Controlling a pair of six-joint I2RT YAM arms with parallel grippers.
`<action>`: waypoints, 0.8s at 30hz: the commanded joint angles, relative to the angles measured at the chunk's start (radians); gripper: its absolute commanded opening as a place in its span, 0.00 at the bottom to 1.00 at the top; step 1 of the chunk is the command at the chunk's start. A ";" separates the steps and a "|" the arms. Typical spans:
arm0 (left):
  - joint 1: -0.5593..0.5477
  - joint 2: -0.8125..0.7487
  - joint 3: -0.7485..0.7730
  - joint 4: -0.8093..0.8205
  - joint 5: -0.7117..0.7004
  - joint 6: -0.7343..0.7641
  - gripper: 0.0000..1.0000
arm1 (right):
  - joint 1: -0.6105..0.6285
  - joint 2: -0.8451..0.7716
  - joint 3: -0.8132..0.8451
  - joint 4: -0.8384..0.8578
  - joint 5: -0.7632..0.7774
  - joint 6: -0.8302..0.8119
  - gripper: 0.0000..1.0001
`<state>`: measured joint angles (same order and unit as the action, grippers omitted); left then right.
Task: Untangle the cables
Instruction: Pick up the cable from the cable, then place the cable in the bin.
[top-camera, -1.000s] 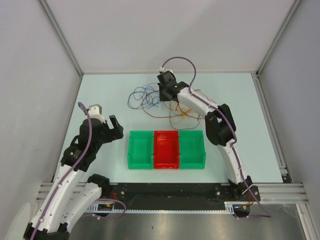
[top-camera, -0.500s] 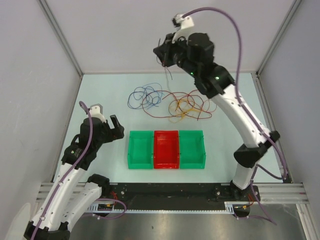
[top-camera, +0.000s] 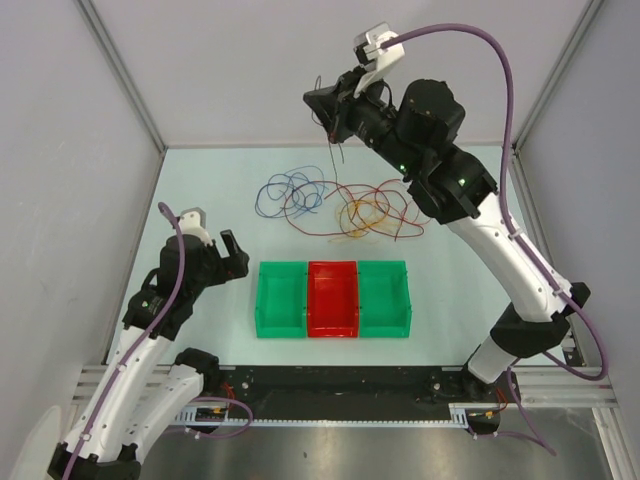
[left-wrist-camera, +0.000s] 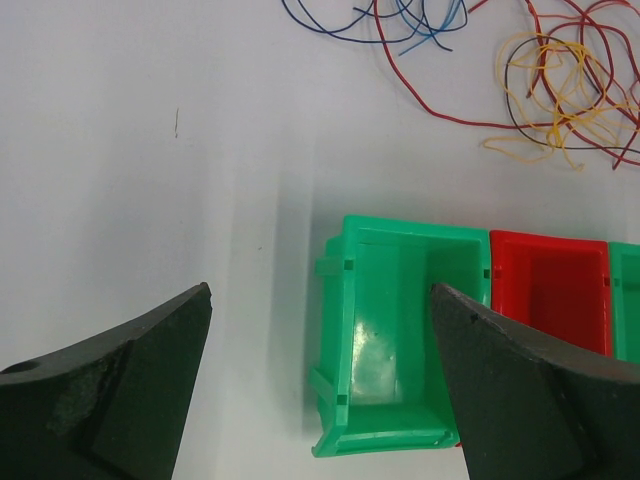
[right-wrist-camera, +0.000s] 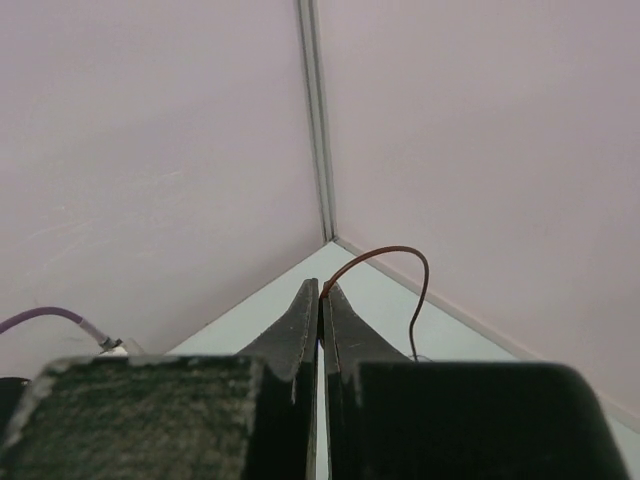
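The cables lie tangled on the far half of the table: blue loops (top-camera: 288, 190), red strands (top-camera: 322, 212) and a yellow-orange knot (top-camera: 364, 215). The left wrist view shows the same blue (left-wrist-camera: 400, 22), red (left-wrist-camera: 452, 104) and yellow-orange (left-wrist-camera: 552, 100) cables at its top edge. My right gripper (top-camera: 322, 106) is raised high above the tangle's back edge. It (right-wrist-camera: 320, 292) is shut on the end of a thin red-brown cable (right-wrist-camera: 400, 252), which hangs down (top-camera: 334, 150) toward the pile. My left gripper (top-camera: 232, 255) hovers wide open and holds nothing, left of the bins (left-wrist-camera: 320, 292).
Three bins stand in a row near the front: a green bin (top-camera: 281, 298), a red bin (top-camera: 333, 298) and another green bin (top-camera: 384, 297). The left green bin (left-wrist-camera: 400, 330) lies just beyond my left fingers. Walls enclose the table on three sides.
My right arm has risen from the tangle on the table to high above it, lifting one red-brown cable end. The left arm has stayed still.
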<state>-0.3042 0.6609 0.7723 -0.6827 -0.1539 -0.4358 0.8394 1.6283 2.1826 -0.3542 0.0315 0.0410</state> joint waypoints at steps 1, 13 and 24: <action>0.007 -0.007 0.030 0.018 0.011 0.005 0.95 | 0.075 -0.035 0.156 0.123 0.034 -0.139 0.00; 0.007 -0.015 0.030 0.018 0.010 0.002 0.95 | 0.173 -0.261 -0.207 0.281 0.186 -0.178 0.00; 0.017 -0.011 0.028 0.021 0.016 0.003 0.95 | 0.184 -0.347 -0.515 0.169 0.240 0.034 0.00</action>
<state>-0.3000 0.6540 0.7723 -0.6823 -0.1528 -0.4358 1.0107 1.3216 1.7557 -0.1459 0.2379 -0.0364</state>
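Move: High over the far edge of the red box, the right hand already holds the black cable, which hangs down into the yellow cable about 15 cm ahead, 9 cm to the right and 56 cm below. The blue cable lies some 21 cm ahead and 14 cm left, the red box about 8 cm back and straight below in line, both at table depth. From the left hand the yellow cable is roughly 24 cm ahead, 34 cm right and 19 cm down. Drawing the black cable out of the tangle, the right hand swings back about 10 cm while rising some 11 cm and drifting right, fingers tipping up, then reverses: down about 12 cm, with a few centimetres forward and left, the wrist tipping back down. The fingers stay shut on the cable throughout. ##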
